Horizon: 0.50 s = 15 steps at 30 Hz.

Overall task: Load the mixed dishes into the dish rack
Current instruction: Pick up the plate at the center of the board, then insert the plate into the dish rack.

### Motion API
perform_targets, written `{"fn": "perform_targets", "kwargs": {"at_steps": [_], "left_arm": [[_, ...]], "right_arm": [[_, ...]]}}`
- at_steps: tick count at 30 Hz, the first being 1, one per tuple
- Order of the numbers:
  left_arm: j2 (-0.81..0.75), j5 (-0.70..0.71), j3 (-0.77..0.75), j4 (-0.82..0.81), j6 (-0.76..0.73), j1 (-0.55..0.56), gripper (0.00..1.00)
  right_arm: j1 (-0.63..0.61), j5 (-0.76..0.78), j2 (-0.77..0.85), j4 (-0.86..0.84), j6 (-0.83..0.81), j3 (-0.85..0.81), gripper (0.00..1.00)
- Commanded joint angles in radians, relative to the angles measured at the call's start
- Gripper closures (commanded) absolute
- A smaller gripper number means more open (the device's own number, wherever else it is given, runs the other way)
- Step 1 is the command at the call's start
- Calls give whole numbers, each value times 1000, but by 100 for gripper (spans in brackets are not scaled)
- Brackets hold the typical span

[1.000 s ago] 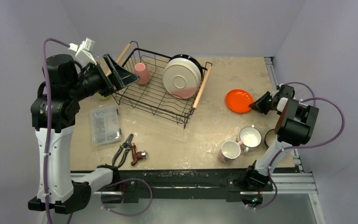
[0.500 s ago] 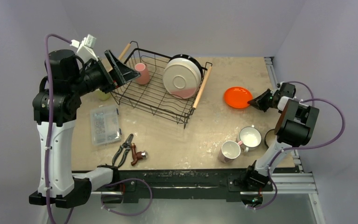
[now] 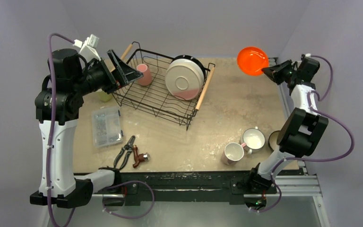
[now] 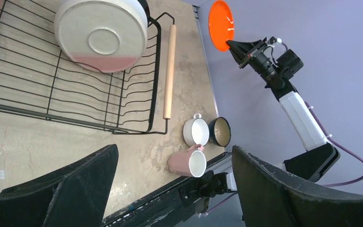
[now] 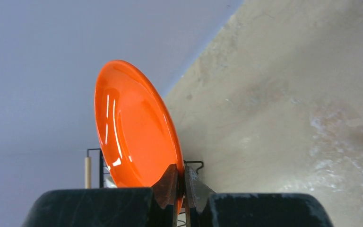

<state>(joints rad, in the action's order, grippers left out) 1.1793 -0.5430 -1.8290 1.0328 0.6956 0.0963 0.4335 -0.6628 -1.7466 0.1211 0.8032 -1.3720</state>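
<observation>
My right gripper (image 3: 266, 71) (image 5: 182, 175) is shut on the rim of the glossy red plate (image 3: 252, 60) (image 5: 132, 127) (image 4: 220, 23), holding it high above the table's far right corner. The black wire dish rack (image 3: 158, 99) (image 4: 52, 94) holds a pink mug (image 3: 144, 74) and the cream plate (image 3: 184, 78) (image 4: 101, 35) standing on edge. A pink mug (image 3: 233, 153) (image 4: 188, 162), a white mug (image 3: 254, 138) (image 4: 196, 131) and a dark bowl (image 3: 272, 139) (image 4: 220, 131) sit on the table near the front right. My left gripper (image 3: 121, 71) (image 4: 175, 189) hangs open and empty over the rack's left end.
A yellow-green mug (image 3: 105, 97) peeks out beside the rack's left side, under my left arm. A clear plastic box (image 3: 106, 126) of small parts, pliers (image 3: 125, 152) and a red-handled tool (image 3: 140, 157) lie at the front left. Walls close the far and right sides.
My right gripper closed on the red plate's rim and lifted it off the table, up toward the far right corner. The left arm shifted slightly and stayed open.
</observation>
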Motion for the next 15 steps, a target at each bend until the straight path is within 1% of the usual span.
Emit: {"fn": "perform_targets", "kwargs": {"at_steps": [1, 4, 8, 13, 15], "left_arm": [[6, -3, -33, -19, -8, -4, 12], [12, -5, -30, -19, -2, -4, 12], [14, -12, -12, -26, 15, -4, 13], [11, -11, 19, -47, 43, -4, 13], [9, -9, 27, -49, 50, -4, 13]], "right_arm": [[-50, -71, 51, -84, 129, -126, 100], [-129, -87, 44, -84, 160, -208, 100], [-265, -90, 30, -84, 195, -297, 100], [-473, -104, 6, -88, 213, -352, 100], [-536, -124, -6, -78, 208, -364, 100]]}}
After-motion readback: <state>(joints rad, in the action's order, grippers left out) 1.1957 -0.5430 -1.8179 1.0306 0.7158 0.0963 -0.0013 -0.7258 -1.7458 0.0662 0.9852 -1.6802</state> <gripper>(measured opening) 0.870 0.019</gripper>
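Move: The right hand already holds the orange plate by its rim. The stacked plates in the dish rack, beside which it is to go, stand about 37 cm to the hand's left, level with it fore and aft, and some 12 cm below. The rack's near wooden handle is about 26 cm left and 4 cm back, the black bowl behind the stack about 33 cm left and 5 cm ahead. From the left hand, the stack lies roughly 24 cm ahead, 18 cm right and 34 cm below. Keeping its shut fingers pinched on the orange plate's rim, the right hand sweeps some 22 cm to the left towards the plate stack in the rack while climbing about 15 cm, bulging a little forward before drawing back to nearly its old reach. The lift leads and the leftward swing keeps gathering speed, as the wrist turns roughly 25 degrees counter-clockwise and the fingers tip up by about 15. ##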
